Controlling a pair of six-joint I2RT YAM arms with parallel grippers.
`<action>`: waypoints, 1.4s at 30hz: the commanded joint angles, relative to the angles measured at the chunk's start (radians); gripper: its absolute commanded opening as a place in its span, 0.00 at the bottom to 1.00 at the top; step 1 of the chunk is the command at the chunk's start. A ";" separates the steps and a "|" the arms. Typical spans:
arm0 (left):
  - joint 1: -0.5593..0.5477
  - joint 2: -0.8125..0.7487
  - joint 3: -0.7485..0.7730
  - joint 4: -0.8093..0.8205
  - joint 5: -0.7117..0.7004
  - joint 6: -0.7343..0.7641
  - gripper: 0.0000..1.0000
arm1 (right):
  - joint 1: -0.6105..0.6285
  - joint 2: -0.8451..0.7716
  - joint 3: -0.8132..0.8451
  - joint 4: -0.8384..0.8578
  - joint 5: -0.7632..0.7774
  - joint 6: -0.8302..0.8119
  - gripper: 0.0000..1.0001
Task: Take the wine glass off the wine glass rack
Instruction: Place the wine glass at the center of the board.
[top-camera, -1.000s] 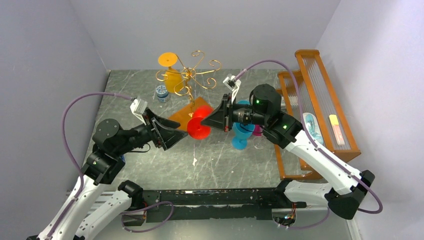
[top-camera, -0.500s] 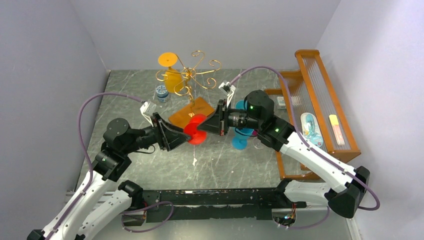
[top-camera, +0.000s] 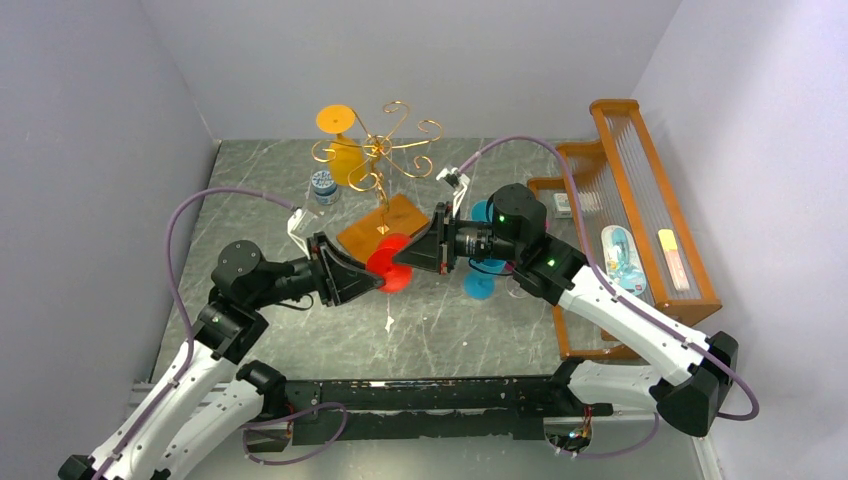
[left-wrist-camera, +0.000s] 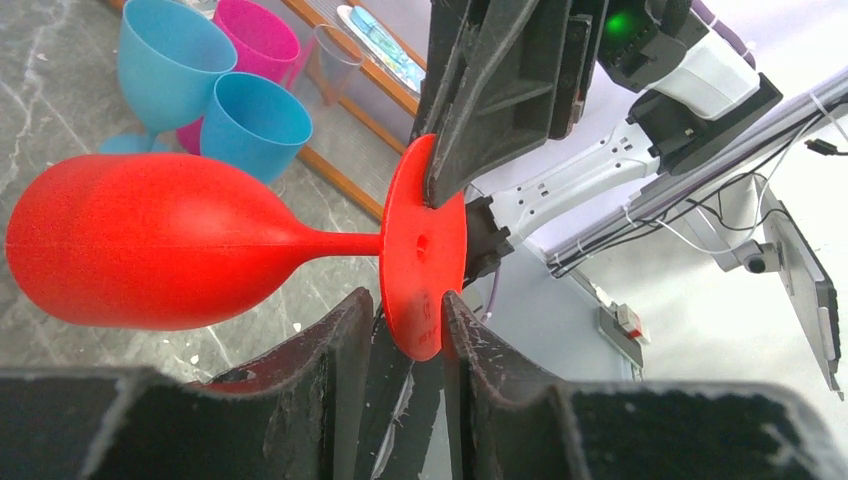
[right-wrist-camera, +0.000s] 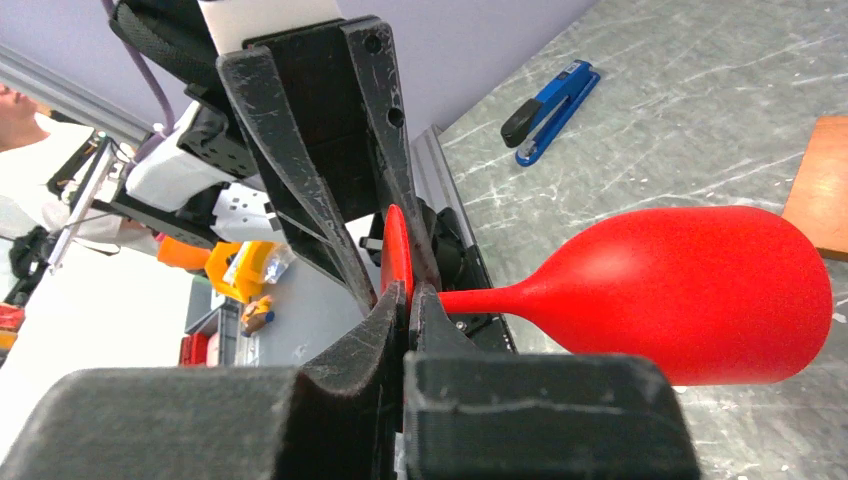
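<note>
A red wine glass (top-camera: 390, 264) hangs upside down over the table, away from the gold wire wine glass rack (top-camera: 385, 150) and its wooden base (top-camera: 390, 222). My right gripper (right-wrist-camera: 408, 295) is shut on the right rim of the glass's flat foot (right-wrist-camera: 395, 245), and the bowl (right-wrist-camera: 690, 295) points down. My left gripper (left-wrist-camera: 405, 300) straddles the left rim of the same foot (left-wrist-camera: 425, 245). One of its fingers (left-wrist-camera: 460, 315) touches the disc, while the other stands a small gap off. An orange glass (top-camera: 345, 152) hangs on the rack.
Blue glasses (top-camera: 482, 268) and a pink one (top-camera: 515, 262) stand right of the red glass. An orange wooden frame (top-camera: 640, 200) fills the right side. A blue-lidded jar (top-camera: 323, 185) sits left of the rack, and a blue stapler (right-wrist-camera: 550, 100) lies on the table.
My left gripper has moved right to the red glass's foot and narrowed around it. My right gripper has carried the glass slightly leftward and stayed shut.
</note>
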 joint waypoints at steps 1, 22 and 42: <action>0.006 -0.007 -0.035 0.093 0.058 -0.035 0.34 | 0.006 -0.019 -0.010 0.050 -0.018 0.029 0.00; 0.006 -0.050 -0.118 0.264 -0.008 -0.186 0.17 | 0.005 -0.014 -0.077 0.189 -0.086 0.062 0.00; 0.005 0.009 -0.050 0.118 0.063 -0.060 0.06 | 0.006 -0.027 -0.117 0.274 -0.160 0.082 0.00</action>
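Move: The red wine glass, its foot in the right fingers, has its middle about 7 cm ahead, 2 cm right and 4 cm below the left hand; from the right hand, 6 cm ahead, 2 cm left and 6 cm down. From the left hand, the rack's wooden base lies some 31 cm ahead, 1 cm left and 29 cm down, the nearest blue glass about 15 cm ahead, 24 cm right and 22 cm down. Left fingers close to pinch the red foot; right keeps its grip, easing about 1.5 cm back. ##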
